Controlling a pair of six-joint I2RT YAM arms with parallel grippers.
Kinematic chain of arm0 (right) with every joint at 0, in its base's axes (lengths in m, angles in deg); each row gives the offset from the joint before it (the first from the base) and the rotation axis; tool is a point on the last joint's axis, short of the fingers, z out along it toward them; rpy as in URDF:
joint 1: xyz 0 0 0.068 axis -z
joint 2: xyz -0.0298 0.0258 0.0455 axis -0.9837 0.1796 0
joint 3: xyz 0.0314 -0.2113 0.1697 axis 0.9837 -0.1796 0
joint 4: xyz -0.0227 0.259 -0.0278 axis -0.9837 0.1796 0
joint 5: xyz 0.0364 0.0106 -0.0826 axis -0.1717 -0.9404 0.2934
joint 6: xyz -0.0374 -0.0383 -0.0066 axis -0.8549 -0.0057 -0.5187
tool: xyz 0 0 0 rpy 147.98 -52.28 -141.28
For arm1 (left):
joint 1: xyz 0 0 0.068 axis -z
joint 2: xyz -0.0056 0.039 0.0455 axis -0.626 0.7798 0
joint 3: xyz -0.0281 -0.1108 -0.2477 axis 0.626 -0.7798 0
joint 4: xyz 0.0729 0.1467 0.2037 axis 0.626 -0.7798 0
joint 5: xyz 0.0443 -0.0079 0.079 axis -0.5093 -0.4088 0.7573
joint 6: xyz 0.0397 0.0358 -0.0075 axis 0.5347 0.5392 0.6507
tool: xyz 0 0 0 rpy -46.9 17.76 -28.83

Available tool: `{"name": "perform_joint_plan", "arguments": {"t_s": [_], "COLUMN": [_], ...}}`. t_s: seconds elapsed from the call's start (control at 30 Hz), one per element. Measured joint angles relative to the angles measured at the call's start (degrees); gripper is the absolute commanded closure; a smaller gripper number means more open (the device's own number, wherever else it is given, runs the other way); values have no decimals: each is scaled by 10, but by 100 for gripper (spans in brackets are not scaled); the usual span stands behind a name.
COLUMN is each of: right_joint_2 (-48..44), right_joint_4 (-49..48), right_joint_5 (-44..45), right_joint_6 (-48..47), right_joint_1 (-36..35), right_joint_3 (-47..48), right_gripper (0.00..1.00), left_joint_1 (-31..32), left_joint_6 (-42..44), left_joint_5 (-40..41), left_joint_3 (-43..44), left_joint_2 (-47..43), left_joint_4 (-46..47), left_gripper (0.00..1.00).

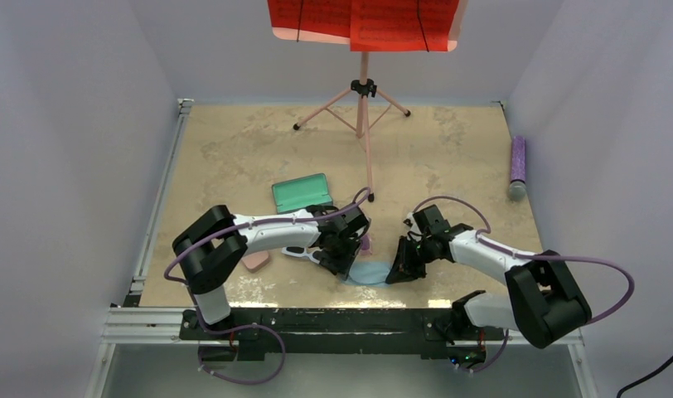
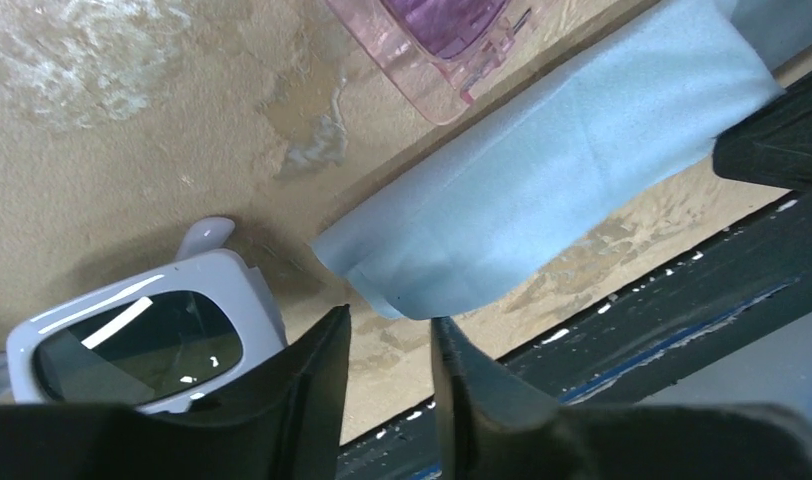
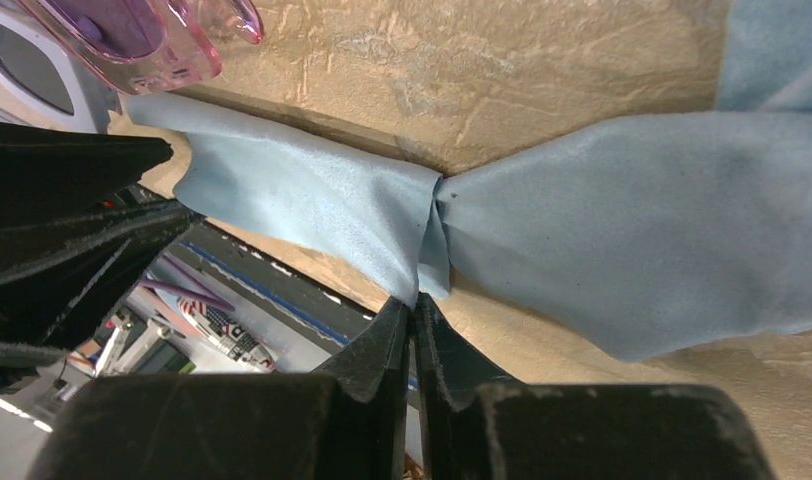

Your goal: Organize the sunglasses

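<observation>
The white sunglasses (image 2: 142, 335) with dark lenses lie on the table just left of my left gripper (image 2: 390, 325). That gripper is open a little with nothing between its fingers, and the folded edge of the light blue cloth (image 2: 542, 200) lies at its tips. The pink-purple sunglasses (image 2: 442, 40) rest beyond the cloth. My right gripper (image 3: 415, 305) is shut on a bunched pinch of the cloth (image 3: 632, 240). From above, both grippers (image 1: 341, 261) (image 1: 397, 274) meet over the cloth (image 1: 368, 272) near the table's front edge.
A green case (image 1: 302, 192) lies behind the left arm and a pink case (image 1: 255, 261) sits by its elbow. A pink music stand (image 1: 362, 91) with red sheets stands at the back. A purple tube (image 1: 517, 166) lies at the right edge.
</observation>
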Motion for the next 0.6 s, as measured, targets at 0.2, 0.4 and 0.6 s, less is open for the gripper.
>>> {"name": "perform_joint_plan", "arguments": {"t_s": [0.2, 0.4, 0.6], "right_joint_2": [-21, -69, -109], "right_joint_4": [4, 18, 25], "right_joint_5": [0, 4, 50], "right_joint_6": [-3, -4, -5], "right_joint_1": [0, 0, 0], "right_joint_3": [-8, -11, -14], "right_gripper": [72, 65, 60], "left_joint_1": [0, 0, 0], "left_joint_6": [0, -21, -67], "left_joint_5": [-30, -46, -46], "left_joint_3": [-3, -10, -19], "left_joint_2": [-33, -92, -94], "left_joint_4": [2, 1, 21], "left_gripper": [0, 0, 0]}}
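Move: The folded blue cloth lies low between the hands. Its middle is about 5 cm to the left hand's right, 1 cm farther out and 1 cm below, and about 5 cm to the right hand's left and 2 cm farther out, likewise 1 cm below. From the left hand, the pink sunglasses sit some 10 cm ahead and 4 cm right, the white pair 5 cm ahead and 8 cm left. A second cloth starts at the right fingers, its middle about 4 cm right and 2 cm ahead of that hand. The folded cloth's near corners are let go: the left fingers, already partly open, spread fully as that hand rises about 5 cm off its corner, drifting slightly back and right and tilting some 10 degrees. The right fingers, still pinching their corner, open to over a third and lift away only 1–2 cm, easing to the right, with the tips swinging a little forward. ##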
